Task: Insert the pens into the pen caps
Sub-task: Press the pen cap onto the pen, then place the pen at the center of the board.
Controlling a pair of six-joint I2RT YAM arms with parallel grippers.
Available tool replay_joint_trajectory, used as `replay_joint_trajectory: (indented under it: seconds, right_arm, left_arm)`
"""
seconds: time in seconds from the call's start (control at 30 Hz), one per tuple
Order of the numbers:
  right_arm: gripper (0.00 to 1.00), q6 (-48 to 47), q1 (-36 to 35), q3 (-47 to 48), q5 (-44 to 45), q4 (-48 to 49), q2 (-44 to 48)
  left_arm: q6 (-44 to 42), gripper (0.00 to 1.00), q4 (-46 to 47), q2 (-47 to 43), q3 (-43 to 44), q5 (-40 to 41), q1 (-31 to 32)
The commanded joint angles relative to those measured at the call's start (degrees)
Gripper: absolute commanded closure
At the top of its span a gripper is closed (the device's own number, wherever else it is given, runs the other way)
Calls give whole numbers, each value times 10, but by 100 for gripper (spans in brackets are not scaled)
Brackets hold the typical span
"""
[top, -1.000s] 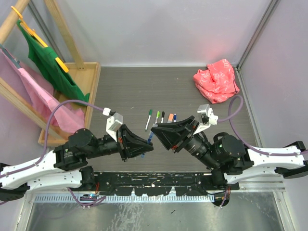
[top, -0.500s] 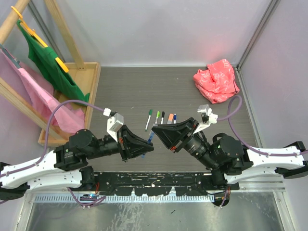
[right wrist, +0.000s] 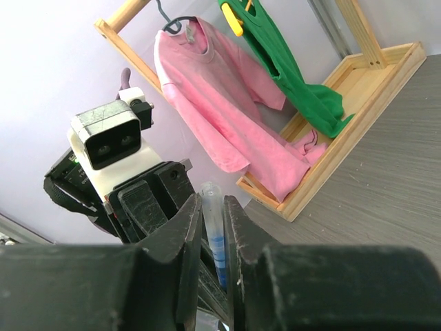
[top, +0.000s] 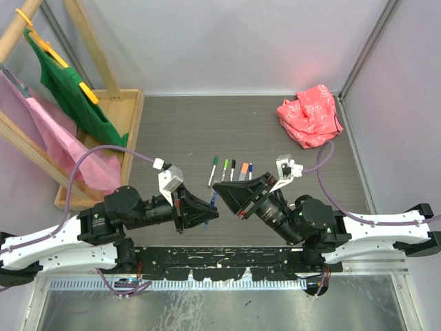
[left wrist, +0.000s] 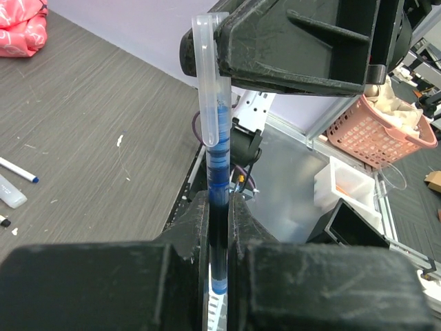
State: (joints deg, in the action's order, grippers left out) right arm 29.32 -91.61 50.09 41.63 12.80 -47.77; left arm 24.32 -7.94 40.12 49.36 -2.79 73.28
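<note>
My left gripper [left wrist: 217, 201] is shut on a blue pen [left wrist: 218, 207], which stands upright out of its jaws. A clear pen cap [left wrist: 209, 76] covers the pen's upper end. My right gripper [right wrist: 212, 204] is shut on that cap [right wrist: 211, 201], and the pen's blue tip [right wrist: 219, 252] shows through it. From above, the two grippers [top: 205, 211] [top: 222, 189] meet nose to nose over the table's near middle, with the blue pen [top: 213, 200] between them. Several more pens [top: 213, 171] lie in a row on the table just behind.
An orange cap [top: 244, 168] lies among the row of pens. A crumpled red cloth [top: 310, 116] sits at the back right. A wooden clothes rack [top: 103, 138] with green and pink garments stands at the left. Several loose pens lie on the table.
The right gripper has closed on the clear cap and shifted left towards the left gripper. The left gripper has come down a little, still holding the blue pen.
</note>
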Motion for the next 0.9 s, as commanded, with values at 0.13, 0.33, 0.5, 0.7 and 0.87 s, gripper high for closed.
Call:
replay_joint_trajectory:
  seconds: [0.13, 0.33, 0.5, 0.7, 0.87]
  right_arm:
    - [100, 12, -17, -22, -53, -111, -27]
    - [99, -30, -18, 0, -29, -103, -12]
    - [76, -93, -16, 49, -8, -99, -11]
    - [56, -140, -16, 64, 0, -52, 15]
    - [48, -154, -17, 65, 12, -59, 29]
  left_arm:
    - [-25, 100, 160, -13, 47, 45, -4]
    - [-33, 100, 112, 1, 67, 44, -4]
    - [-40, 100, 89, 22, 83, 41, -4]
    - [-42, 100, 71, 24, 83, 44, -4]
    - [-56, 100, -3, 27, 105, 64, -4]
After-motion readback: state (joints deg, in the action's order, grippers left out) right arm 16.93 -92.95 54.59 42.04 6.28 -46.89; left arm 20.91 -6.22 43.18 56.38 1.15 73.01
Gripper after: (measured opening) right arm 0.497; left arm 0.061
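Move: The left hand holds the blue pen upright, its clear cap about 7 cm above that hand point; the right fingers are around the cap, its middle roughly 1 cm below their hand point. On the table, around 34 cm below the left hand, the green-capped pen lies some 27 cm straight ahead, and the black-capped pen about 27 cm ahead and 8 cm right. The right fingers open and let go of the cap, while the left hand lifts the pen about 5 cm. ##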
